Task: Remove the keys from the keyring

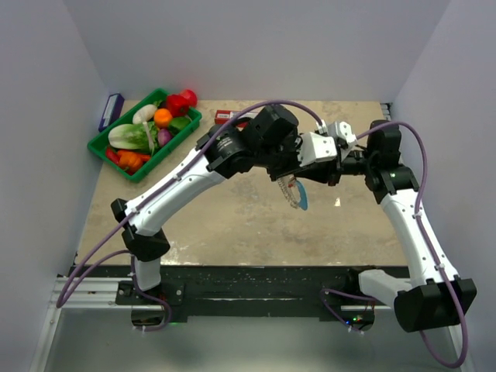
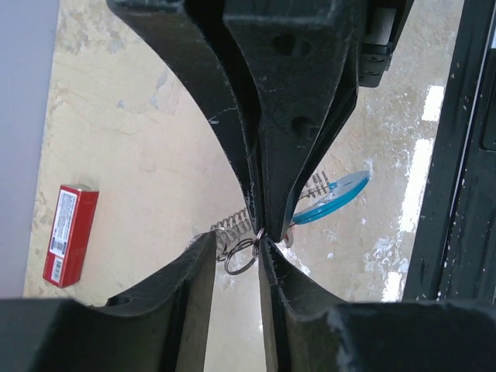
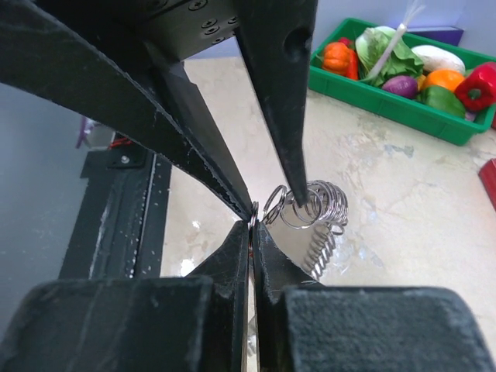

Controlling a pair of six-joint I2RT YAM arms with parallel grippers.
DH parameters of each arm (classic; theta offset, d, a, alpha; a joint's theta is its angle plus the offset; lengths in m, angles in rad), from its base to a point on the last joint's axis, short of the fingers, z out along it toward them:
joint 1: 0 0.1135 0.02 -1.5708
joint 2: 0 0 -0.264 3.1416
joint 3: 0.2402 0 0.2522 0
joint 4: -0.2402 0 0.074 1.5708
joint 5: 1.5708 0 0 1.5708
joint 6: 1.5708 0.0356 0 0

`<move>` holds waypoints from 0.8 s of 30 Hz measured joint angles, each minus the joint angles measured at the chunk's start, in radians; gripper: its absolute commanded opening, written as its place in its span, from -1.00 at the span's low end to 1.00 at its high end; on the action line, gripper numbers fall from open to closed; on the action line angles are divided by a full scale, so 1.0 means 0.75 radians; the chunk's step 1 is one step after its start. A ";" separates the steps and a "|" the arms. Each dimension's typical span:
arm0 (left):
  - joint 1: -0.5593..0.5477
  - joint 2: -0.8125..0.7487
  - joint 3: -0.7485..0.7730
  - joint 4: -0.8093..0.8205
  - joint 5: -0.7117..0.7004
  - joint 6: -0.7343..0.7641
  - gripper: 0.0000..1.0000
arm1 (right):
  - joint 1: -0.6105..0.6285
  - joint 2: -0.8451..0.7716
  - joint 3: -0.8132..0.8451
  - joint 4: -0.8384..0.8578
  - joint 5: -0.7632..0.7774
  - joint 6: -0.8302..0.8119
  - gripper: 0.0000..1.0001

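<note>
The keyring (image 1: pixel 295 193) hangs above the middle of the table where both arms meet, its bright blue section (image 2: pixel 333 200) lowest. Its keys (image 3: pixel 314 203) are small silvery rings bunched in a coil. My right gripper (image 3: pixel 249 226) is shut, pinching one thin silvery ring at the edge of the bunch. In the left wrist view the right gripper (image 2: pixel 262 225) comes down from above, tips together. My left gripper (image 2: pixel 238 242) is open, with one loose ring in the gap between its fingers (image 2: pixel 194 294). From the right wrist camera, one left fingertip (image 3: pixel 294 190) pokes into the coil.
A green tray (image 1: pixel 101 146) of toy vegetables stands at the back left, a purple box (image 1: pixel 111 111) beyond it. A long red box (image 2: pixel 70 235) lies on the table near the back edge. The black base rail (image 1: pixel 248 279) runs along the near edge.
</note>
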 measured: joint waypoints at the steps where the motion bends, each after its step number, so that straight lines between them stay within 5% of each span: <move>1: 0.000 0.000 0.012 0.001 -0.003 -0.004 -0.25 | -0.003 0.000 0.000 0.023 -0.012 0.020 -1.00; 16: 0.077 -0.070 0.157 0.101 0.240 -0.043 -0.24 | -0.015 -0.029 -0.150 0.603 -0.017 0.578 -1.00; 24: 0.307 -0.103 0.129 0.121 0.668 -0.043 -0.27 | -0.035 -0.049 -0.241 1.277 -0.016 1.144 -1.00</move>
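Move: The keyring hangs from the right fingertips, its middle about 3 cm back, 2 cm left and 4 cm below the right hand; from the left hand it is about 3 cm back, 2 cm left and 4 cm below. Its blue key hangs about 6 cm back of the left hand, 1 cm to its right and 6 cm below. The red box lies some 18 cm left and 18 cm ahead of the left hand, about 25 cm lower. Open left hand climbs about 9 cm away from the keyring while the right keeps it pinched, rising 5 cm. ##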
